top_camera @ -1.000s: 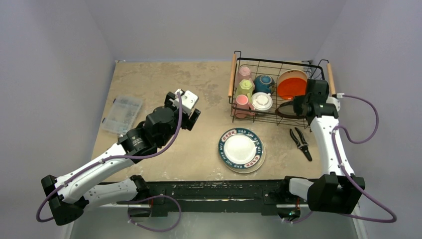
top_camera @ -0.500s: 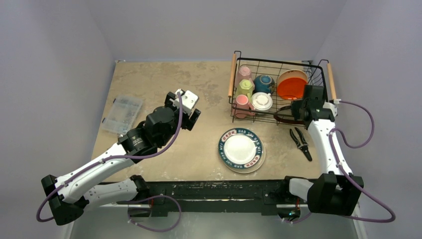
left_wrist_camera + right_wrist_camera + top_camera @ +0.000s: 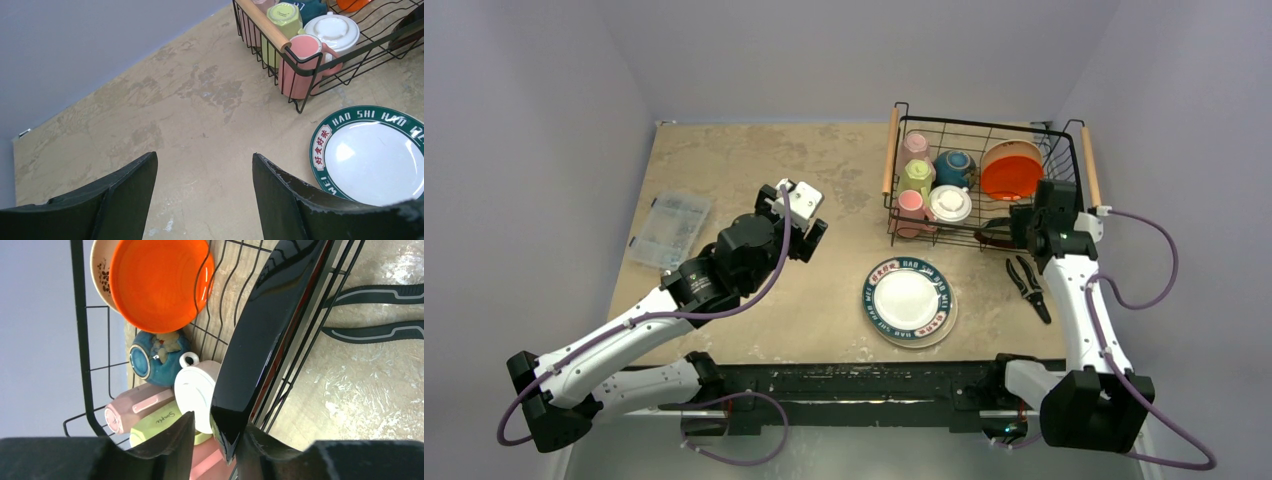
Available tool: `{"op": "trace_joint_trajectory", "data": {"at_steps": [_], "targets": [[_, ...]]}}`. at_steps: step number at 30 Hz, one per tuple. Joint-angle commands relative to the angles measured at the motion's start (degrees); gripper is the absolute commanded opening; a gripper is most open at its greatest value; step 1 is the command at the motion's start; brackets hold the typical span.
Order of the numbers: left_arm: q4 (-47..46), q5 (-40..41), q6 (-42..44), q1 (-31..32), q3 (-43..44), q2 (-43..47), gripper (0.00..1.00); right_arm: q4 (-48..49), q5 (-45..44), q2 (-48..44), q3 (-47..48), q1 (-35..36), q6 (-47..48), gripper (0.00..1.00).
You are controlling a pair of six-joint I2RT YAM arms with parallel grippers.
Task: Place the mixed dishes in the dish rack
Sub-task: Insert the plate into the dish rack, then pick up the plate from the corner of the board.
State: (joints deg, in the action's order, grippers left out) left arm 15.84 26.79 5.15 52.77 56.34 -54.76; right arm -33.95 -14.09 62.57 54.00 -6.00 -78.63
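The dish rack (image 3: pixel 969 121) stands at the back right and holds several mugs, a teal bowl (image 3: pixel 954 167) and a red-orange plate (image 3: pixel 1009 175). A glossy dark plate (image 3: pixel 270 315) stands on edge against the rack's near wires. My right gripper (image 3: pixel 217 422) straddles that plate's rim with its jaws open: a gap shows on the left finger's side, and the rim leans on the right finger. The blue-rimmed white plate (image 3: pixel 909 300) lies flat on the table in front of the rack. My left gripper (image 3: pixel 204 156) hovers open and empty over bare table, left of that plate.
Black pliers (image 3: pixel 1027 285) lie on the table just in front of the rack's near right corner, beside my right arm. A clear plastic compartment box (image 3: pixel 670 229) sits near the table's left edge. The white mug (image 3: pixel 197 390) stands close to the dark plate.
My right gripper's jaws have parted from the dark plate, and the wrist has shifted slightly toward the near side. The left arm has not moved.
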Motion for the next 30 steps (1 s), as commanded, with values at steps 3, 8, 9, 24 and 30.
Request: {"op": "trace_joint_trajectory", "data": {"at_steps": [3,8,9,24,30], "targets": [[-1.7,-0.4,-0.2,-0.3,-0.1,0.0,0.68,-0.8,-1.5,-2.7,1.9,0.3,2.4,0.40],[-1.7,-0.4,-0.2,-0.3,-0.1,-0.1,0.68,-4.1,-0.3,-4.1,3.8,0.3,5.4,0.53],[-1.7,-0.4,-0.2,-0.3,-0.1,-0.1,0.68,-5.0,0.2,-4.3,4.2,0.3,6.4,0.56],[-1.7,-0.4,-0.2,-2.4,1.6,-0.3,0.68,-6.2,25.7,-14.8,12.0,4.8,44.9,0.99],[-1.7,-0.4,-0.2,-2.8,2.1,-0.1,0.68,-7.4,11.8,-7.5,13.7,39.3,42.5,0.99]]}}
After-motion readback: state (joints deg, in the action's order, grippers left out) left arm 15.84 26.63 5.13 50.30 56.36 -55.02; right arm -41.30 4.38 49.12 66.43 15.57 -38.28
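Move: The open-handed right arm's next goal, the green-rimmed plate, lies about 22 cm left, 15 cm back and 12 cm below. The dark plate stands on edge at its fingers, its middle some 5 cm below. The orange bowl is about 11 cm ahead and 1 cm right, the white cup 14 cm left and 5 cm ahead. From the left hand, the green-rimmed plate lies roughly 22 cm right and 13 cm back. Right hand opens wide off the dark plate, backs up and out, then swings 15 cm left, turning counter-clockwise. ##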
